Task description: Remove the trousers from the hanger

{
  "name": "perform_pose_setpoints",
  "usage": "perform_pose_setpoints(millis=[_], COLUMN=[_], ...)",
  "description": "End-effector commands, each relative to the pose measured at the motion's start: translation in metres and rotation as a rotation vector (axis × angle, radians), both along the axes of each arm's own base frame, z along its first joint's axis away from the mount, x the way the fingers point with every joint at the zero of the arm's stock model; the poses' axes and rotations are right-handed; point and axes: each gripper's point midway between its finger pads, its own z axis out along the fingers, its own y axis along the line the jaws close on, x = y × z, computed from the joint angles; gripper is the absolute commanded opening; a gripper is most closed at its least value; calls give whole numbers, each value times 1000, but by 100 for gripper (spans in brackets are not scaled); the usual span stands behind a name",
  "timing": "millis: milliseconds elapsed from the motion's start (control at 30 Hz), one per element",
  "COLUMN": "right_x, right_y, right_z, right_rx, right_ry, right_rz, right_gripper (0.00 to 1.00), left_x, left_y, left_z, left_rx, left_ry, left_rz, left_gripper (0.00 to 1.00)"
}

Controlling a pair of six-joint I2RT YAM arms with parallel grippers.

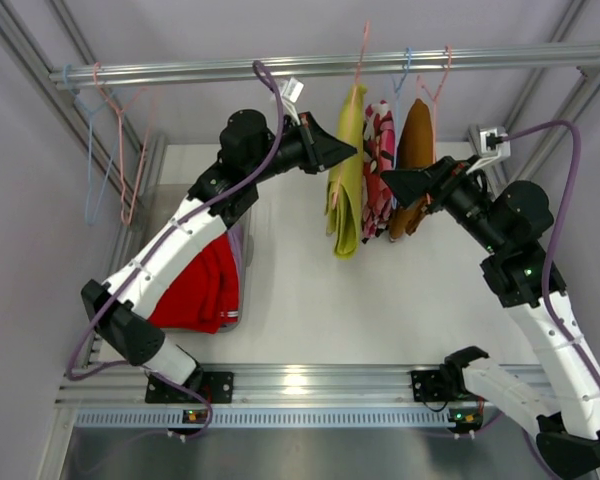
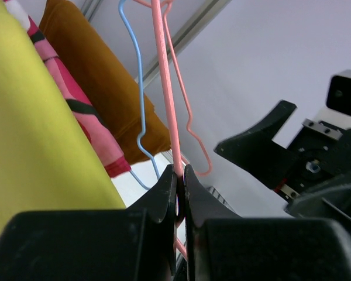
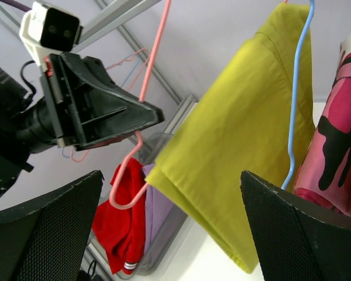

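Note:
The yellow-green trousers (image 1: 346, 185) hang folded over a pink hanger (image 2: 164, 88) lifted off the rail. My left gripper (image 1: 345, 152) is shut on that hanger's pink wire, which is pinched between its fingertips (image 2: 180, 170), with the trousers (image 2: 29, 129) just behind it. My right gripper (image 1: 392, 182) stands open on the other side. In the right wrist view the trousers (image 3: 240, 134) and the hanger's lower loop (image 3: 128, 175) show between its wide jaws (image 3: 171, 175), untouched. Red trousers (image 1: 195, 290) and lilac trousers (image 3: 158, 216) lie in a bin at the left.
A pink patterned garment (image 1: 378, 165) and a brown one (image 1: 415, 150) hang right of the yellow-green trousers, by a blue hanger (image 2: 137, 88). Empty hangers (image 1: 110, 150) dangle at the left end of the rail (image 1: 320, 65). The grey bin (image 3: 181, 231) stands under the left arm.

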Motion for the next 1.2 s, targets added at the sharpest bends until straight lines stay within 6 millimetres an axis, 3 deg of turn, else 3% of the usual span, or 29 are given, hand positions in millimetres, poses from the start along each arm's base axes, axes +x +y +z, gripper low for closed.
perform_pose_setpoints(millis=[0,67,100,200,233,300,333,533,633,767,900,1100,1167], right_x=[-1,-2,-1,2,1,3,3,9,8,11,13,10,7], right_y=[2,5,7,12,14,20,23,49,72,107,129,150,155], right_z=[18,19,20,17,18,18,20,25,30,16,4,14,22], right_rx=[37,42,47,66,83,101,127,184,198,210,223,246,256], right_ry=[-66,-64,-65,-47,-42,-36,-32,-10,-8,58,115,107,93], right_rz=[31,49,55,82,93,125,141,232,292,361,397,451,478], right_gripper=[99,99,99,99,99,98,98,93,90,86,83,61,46], left_x=[-51,-62,-62,-74,-72,-81,-82,-104,-114,-123,-125,-125,-122], left_y=[41,49,48,55,54,58,57,65,65,66,68,70,70], left_z=[116,116,101,86,67,58,43,30,26,29,33,32,23], left_rx=[-202,-200,-179,-157,-132,-122,-103,-77,-60,-64,-72,-54,-22], left_ry=[-347,-345,-308,-272,-235,-216,-187,-204,-220,-245,-251,-275,-257], left_rz=[14,10,5,-7,-7,-17,-28,-63,-76,-76,-78,-62,-44], left_gripper=[0,0,0,0,0,0,0,0,0,0,0,0,0])
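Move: My left hand already pinches the back side wire of the yellow trousers' lifted hanger. It takes it to clear space about 11 cm back, 6 cm left and 6 cm lower; the yellow trousers' middle is some 7 cm ahead, 1 cm right and 9 cm below. From my open right hand, the hanger's neck lies about 13 cm ahead, 7 cm left and 6 cm higher; the patterned trousers hang some 8 cm ahead, 2 cm left, the brown ones 9 cm ahead, 5 cm right, both about 9 cm below. I keep my left pinch on the wire and draw the hanger back about 11 cm and some 6 cm left, sinking once it is clear of the rail. My right hand eases left, then sweeps in to about 15 cm left of its start, dipping slightly and turning some 25 degrees counter-clockwise, its fingers half closing around the hanger near its neck. ##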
